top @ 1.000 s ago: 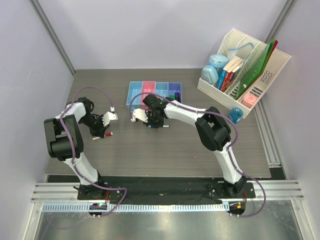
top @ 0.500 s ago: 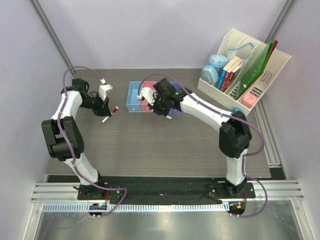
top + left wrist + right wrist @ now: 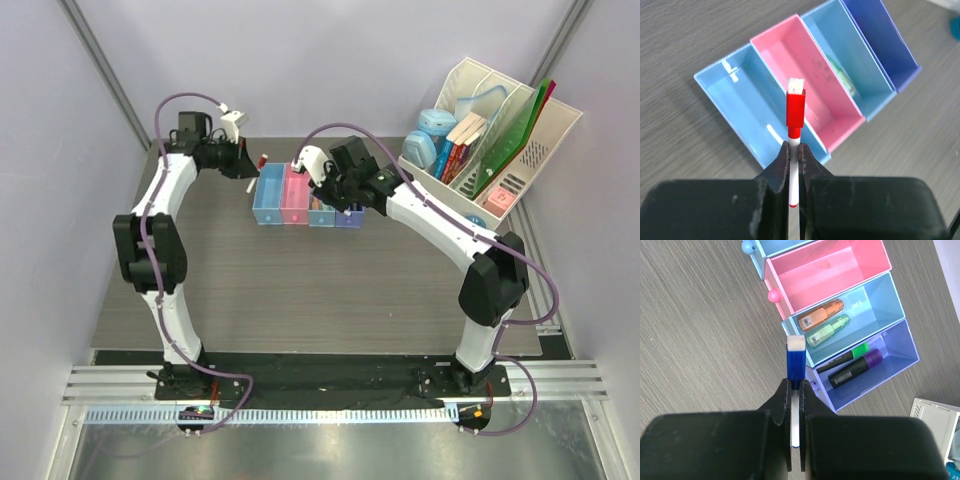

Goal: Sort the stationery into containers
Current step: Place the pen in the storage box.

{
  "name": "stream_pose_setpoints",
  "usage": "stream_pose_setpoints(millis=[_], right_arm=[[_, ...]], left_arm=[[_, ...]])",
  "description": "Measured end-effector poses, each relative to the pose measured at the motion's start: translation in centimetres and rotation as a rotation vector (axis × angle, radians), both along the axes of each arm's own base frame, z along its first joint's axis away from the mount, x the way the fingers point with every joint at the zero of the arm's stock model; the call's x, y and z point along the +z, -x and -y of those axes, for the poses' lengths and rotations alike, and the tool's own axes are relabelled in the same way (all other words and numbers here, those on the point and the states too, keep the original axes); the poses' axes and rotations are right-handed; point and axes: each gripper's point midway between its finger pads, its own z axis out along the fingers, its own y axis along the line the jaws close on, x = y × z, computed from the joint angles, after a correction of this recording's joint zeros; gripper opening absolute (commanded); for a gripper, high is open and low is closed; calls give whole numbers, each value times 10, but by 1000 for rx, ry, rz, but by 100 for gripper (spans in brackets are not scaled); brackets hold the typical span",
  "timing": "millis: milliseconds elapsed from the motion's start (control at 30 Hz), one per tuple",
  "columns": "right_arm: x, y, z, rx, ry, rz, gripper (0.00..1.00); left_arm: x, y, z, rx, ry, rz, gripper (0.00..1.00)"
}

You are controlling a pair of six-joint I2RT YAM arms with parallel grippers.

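The containers are a row of four joined trays: light blue point(image 3: 268, 193), pink point(image 3: 296, 192), light blue point(image 3: 321, 203) and purple point(image 3: 351, 196). My left gripper point(image 3: 248, 166) hangs just left of the row, shut on a thin white marker with a red cap point(image 3: 795, 107); the cap points over the first light blue tray point(image 3: 740, 105). My right gripper point(image 3: 336, 196) hovers above the row's right half, shut on a white marker with a blue cap point(image 3: 795, 362). An orange highlighter point(image 3: 821, 314) and a green highlighter point(image 3: 827, 330) lie in the second light blue tray. Green-capped point(image 3: 842, 356) and purple-capped point(image 3: 856, 369) pens lie in the purple tray point(image 3: 890, 375).
A large white slanted file rack point(image 3: 528, 160) with books and folders stands at the back right. A bit of a blue round thing point(image 3: 477, 217) shows at its foot, mostly behind the right arm. The pink tray point(image 3: 830, 270) holds nothing.
Both arms have lifted from the middle of the table and swung back toward the trays, each carrying its marker. The left arm now reaches far back left of the row.
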Motion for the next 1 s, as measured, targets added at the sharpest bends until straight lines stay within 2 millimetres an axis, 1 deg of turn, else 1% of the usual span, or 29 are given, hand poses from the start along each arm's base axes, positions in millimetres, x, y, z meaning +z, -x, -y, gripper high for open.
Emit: stream_pose_setpoints(millis=[67,167,267,433,467,500,533,600,667,700,733,833,1000], right_arm=[[-3,1,1,-2,2,-5,1],[-8,2,1,-3,6,-13,1],[-10,2,1,-4,6,-14,1],[-9,0,0,-5,1,-9,1],[-9,0,0,-8,-3,-9,1],[-8,0,-1,-10,-8,-9,1],[-7,0,-1,-15,-13,-10,1],[-3,-3,-3,-24,-26,-7,1],[8,-11,-10,-42,-54,8,1],[12,-16,-13,-52,-70,17,1],[17,-22,-17,-62,-85,26,1],[27,-37,-28,-91,-130,48,1],[32,-63,-45,-140,-199,54,1]], left_arm=[[-8,-16,8,29,20,-29,0],[-26,-35,16,74,44,-78,0],[-45,-44,17,124,52,-130,0],[-64,-57,15,176,44,-162,0],[-67,-58,15,183,45,-169,2],[-70,-60,14,189,44,-173,7],[-73,-60,14,195,42,-179,18],[-77,-60,13,200,37,-185,19],[-78,-60,13,204,34,-189,22],[-78,-61,13,206,33,-189,26],[-79,-61,13,206,31,-188,33],[-79,-60,13,204,28,-189,34],[-81,-57,13,202,23,-202,34]])
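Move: The left blue compartment, meant for the red pen in the left hand, has its middle about 4 cm ahead, 4 cm right and 15 cm below. The pink compartment is level with it, about 11 cm right of the hand. From the right hand, holding the blue pen, the left blue compartment lies about 11 cm ahead, 18 cm left and 18 cm below; pink and right blue, equally far ahead, lie 11 and 4 cm left. Downward some 8 cm and forward about 6 cm, the left hand brings the red pen to the left blue compartment, tipping down and turning slightly counter-clockwise, then halts and parts its fingers about a third, letting go. The right hand nearly waits, then sets off forward, left and a little up towards that compartment, still pinching the blue pen. ##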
